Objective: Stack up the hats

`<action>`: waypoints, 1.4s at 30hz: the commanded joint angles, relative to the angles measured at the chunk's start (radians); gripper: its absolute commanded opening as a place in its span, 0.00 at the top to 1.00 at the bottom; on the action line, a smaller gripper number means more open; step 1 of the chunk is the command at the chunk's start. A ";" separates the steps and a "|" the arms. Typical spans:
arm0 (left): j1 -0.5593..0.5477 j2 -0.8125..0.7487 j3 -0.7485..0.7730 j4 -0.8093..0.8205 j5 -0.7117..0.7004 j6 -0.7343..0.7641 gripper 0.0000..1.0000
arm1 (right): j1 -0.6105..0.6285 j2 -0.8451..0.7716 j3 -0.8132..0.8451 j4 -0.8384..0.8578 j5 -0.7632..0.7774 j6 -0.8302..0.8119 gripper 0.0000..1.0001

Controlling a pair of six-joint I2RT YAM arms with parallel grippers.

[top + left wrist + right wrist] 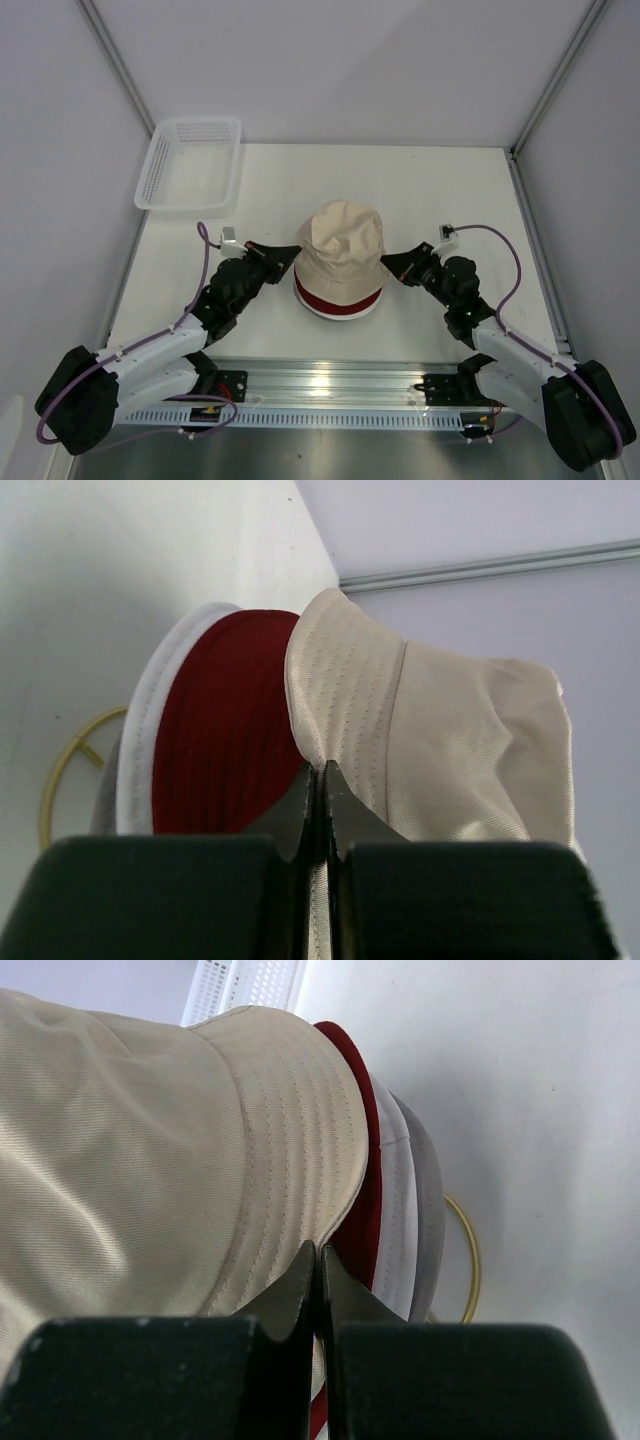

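Observation:
The beige hat (340, 250) sits on top of a pile in the middle of the table, over the dark red hat (338, 297) and the white hat (340, 312). My left gripper (290, 256) is shut on the beige hat's left brim; in the left wrist view the brim fabric runs between the closed jaws of this gripper (318, 770). My right gripper (390, 265) is shut on the right brim, with the cloth pinched between its jaws (320, 1250). In the right wrist view the grey hat (430, 1210) shows under the white hat (398, 1230) and the dark red hat (365, 1230).
A gold wire stand (470, 1250) ring lies on the table under the pile and also shows as a curved wire (65, 765) in the left wrist view. A white mesh basket (190, 165) stands at the back left corner. White walls enclose the table.

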 commanded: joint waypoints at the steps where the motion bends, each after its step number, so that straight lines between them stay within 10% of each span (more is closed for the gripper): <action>1: 0.005 -0.011 0.042 -0.087 -0.041 0.096 0.99 | 0.006 0.014 0.046 -0.058 0.053 -0.031 1.00; 12: -0.098 0.015 0.125 -0.441 -0.124 0.356 0.99 | 0.010 0.042 0.076 -0.224 0.089 -0.081 1.00; 23: -0.208 0.079 0.068 -0.602 -0.232 0.231 0.99 | 0.027 0.120 0.128 -0.309 0.109 -0.138 1.00; 42: -0.296 0.138 0.038 -0.393 -0.531 0.405 0.99 | 0.094 0.262 0.138 -0.122 0.363 -0.328 1.00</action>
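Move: About 9 cm right of the left hand and 3 cm back, the red hat waits roughly 3 cm below, with the white hat under it, some 3 cm lower again. The beige hat's middle is about 10 cm right of the left hand, 1 cm back and 2 cm above. From the right hand the red hat lies about 10 cm left, 1 cm back and 1 cm below; the beige hat is 9 cm left, 1 cm ahead and 3 cm above. Keeping both side edges of the beige brim pinched, the hands draw it down over the red hat. The left sinks about 5.5 cm and eases back some 2 cm, rolling its left side up about 30 degrees; the right goes forward about 3.5 cm while sinking some 2.5 cm, its right side rolling up 15 degrees. ##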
